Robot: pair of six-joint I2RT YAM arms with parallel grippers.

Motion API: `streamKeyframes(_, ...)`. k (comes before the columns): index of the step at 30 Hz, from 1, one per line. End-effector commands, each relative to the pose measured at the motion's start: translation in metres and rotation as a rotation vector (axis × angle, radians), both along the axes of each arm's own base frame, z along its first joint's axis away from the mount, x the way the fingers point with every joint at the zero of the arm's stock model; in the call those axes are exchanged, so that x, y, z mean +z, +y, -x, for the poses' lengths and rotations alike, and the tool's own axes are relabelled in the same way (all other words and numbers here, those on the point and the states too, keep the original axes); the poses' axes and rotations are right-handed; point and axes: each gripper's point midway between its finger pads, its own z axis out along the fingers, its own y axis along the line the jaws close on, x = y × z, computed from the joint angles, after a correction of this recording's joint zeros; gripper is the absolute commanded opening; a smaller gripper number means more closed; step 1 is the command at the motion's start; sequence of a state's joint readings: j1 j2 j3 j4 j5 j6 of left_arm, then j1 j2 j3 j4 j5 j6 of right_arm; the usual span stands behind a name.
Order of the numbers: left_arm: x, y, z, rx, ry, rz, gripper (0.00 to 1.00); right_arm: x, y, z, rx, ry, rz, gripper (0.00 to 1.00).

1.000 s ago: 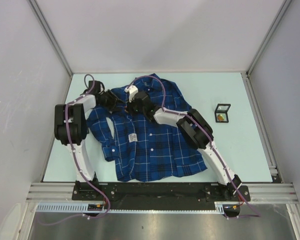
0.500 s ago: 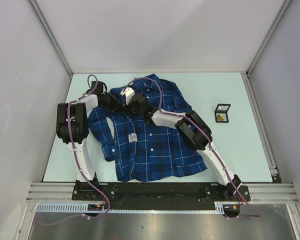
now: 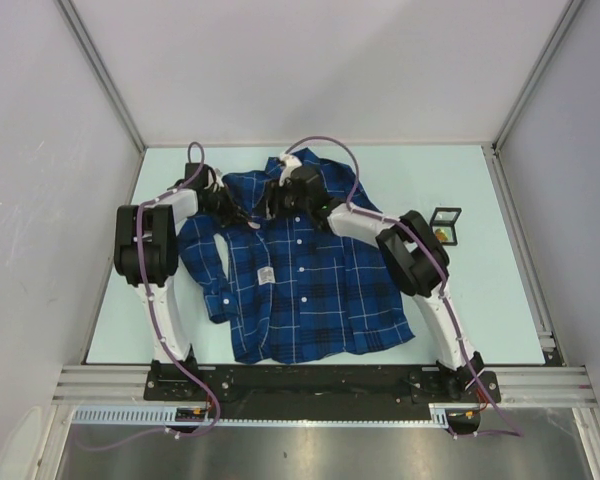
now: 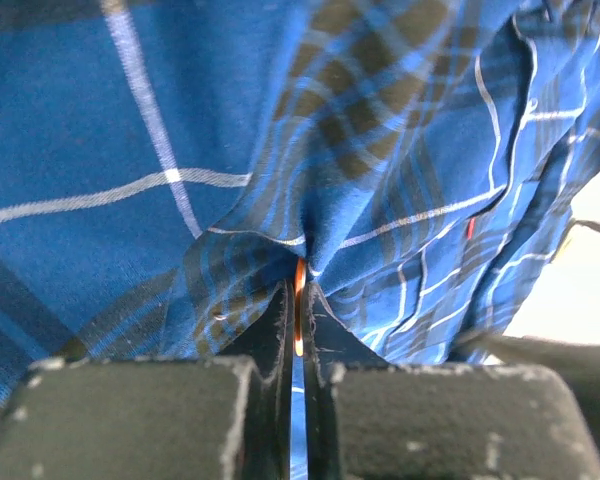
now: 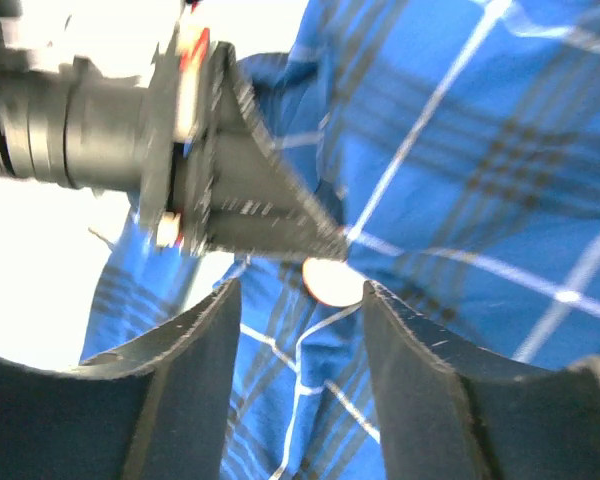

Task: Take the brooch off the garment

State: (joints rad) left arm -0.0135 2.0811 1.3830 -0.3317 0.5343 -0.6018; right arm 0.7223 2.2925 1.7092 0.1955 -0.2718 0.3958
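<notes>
The garment [image 3: 300, 290], a dark blue plaid shirt, lies flat on the table with its collar at the far side. The brooch shows as a thin orange edge [image 4: 298, 320] in the left wrist view and as a pale round disc [image 5: 330, 283] in the right wrist view. My left gripper [image 3: 242, 213] [image 4: 298, 292] is shut on the brooch, with a fold of shirt bunched at its tips. My right gripper [image 3: 273, 203] [image 5: 300, 290] is open just right of it. Its jaws stand either side of the disc. The left gripper's fingers [image 5: 270, 215] reach in from the upper left.
A small black-framed box [image 3: 444, 225] with something orange inside stands on the table right of the shirt. A white tag [image 3: 264, 273] is on the shirt front. The left sleeve [image 3: 212, 275] lies folded beside the left arm. Grey walls enclose the table.
My right arm has swung to the right and farther back, and its gripper now sits over the collar area facing the left gripper. My left gripper has shifted only slightly.
</notes>
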Motion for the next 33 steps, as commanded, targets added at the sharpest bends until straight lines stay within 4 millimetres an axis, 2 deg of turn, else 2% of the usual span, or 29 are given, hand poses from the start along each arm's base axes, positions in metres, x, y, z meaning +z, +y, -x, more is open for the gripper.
streamKeyframes(1,0.001,-0.005,-0.001,-0.133,-0.081,-0.033,0.01,0.021,0.003,-0.005,-0.015,0.143,-0.188,0.53)
streamKeyframes(3,0.002,-0.004,-0.004,-0.143,-0.096,-0.043,0.02,0.004,0.005,-0.005,-0.011,0.18,-0.179,0.42)
streamKeyframes(9,0.004,-0.001,-0.006,-0.148,-0.113,-0.07,0.05,-0.016,0.009,-0.01,-0.02,0.192,-0.169,0.22)
streamKeyframes(12,0.003,-0.002,-0.006,-0.141,-0.109,-0.064,0.08,-0.022,0.012,-0.011,-0.027,0.205,-0.178,0.19)
streamKeyframes(15,0.004,-0.001,-0.005,-0.128,-0.109,-0.067,0.16,-0.03,0.014,-0.011,-0.03,0.234,-0.198,0.19)
streamKeyframes(18,0.009,0.0,-0.007,-0.118,-0.121,-0.067,0.25,-0.038,0.016,-0.012,-0.033,0.251,-0.193,0.19)
streamKeyframes(19,0.01,0.0,-0.008,-0.115,-0.126,-0.069,0.32,-0.039,0.016,-0.012,-0.034,0.253,-0.194,0.19)
streamKeyframes(25,0.014,0.008,-0.011,-0.077,-0.139,-0.075,0.48,-0.045,0.017,-0.013,-0.043,0.252,-0.171,0.18)
streamKeyframes(33,0.015,0.011,-0.015,-0.051,-0.146,-0.068,0.57,-0.047,0.022,-0.012,-0.026,0.256,-0.167,0.17)
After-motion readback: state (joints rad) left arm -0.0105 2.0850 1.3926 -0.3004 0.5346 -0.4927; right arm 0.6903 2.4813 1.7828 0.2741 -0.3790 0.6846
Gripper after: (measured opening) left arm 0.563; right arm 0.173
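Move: The brooch is already between the closed left fingertips, its middle about 1 cm below that hand point. From the right hand, still half open, it lies roughly 2 cm to the left, 1 cm ahead and some 7 cm below. The white patch sits about 13 cm back from the brooch and 3 cm to its right; the nearest shirt button is about 5 cm back and 12 cm right of it. Swinging some 2 cm forward and slightly right, the right hand then drops about 8 cm, easing back and left onto the brooch, tipping down nearly 20 degrees and closing from half open to pinch its back beside the left fingers. Staying put but for a slight turn, the left hand opens to about half and lets go. ##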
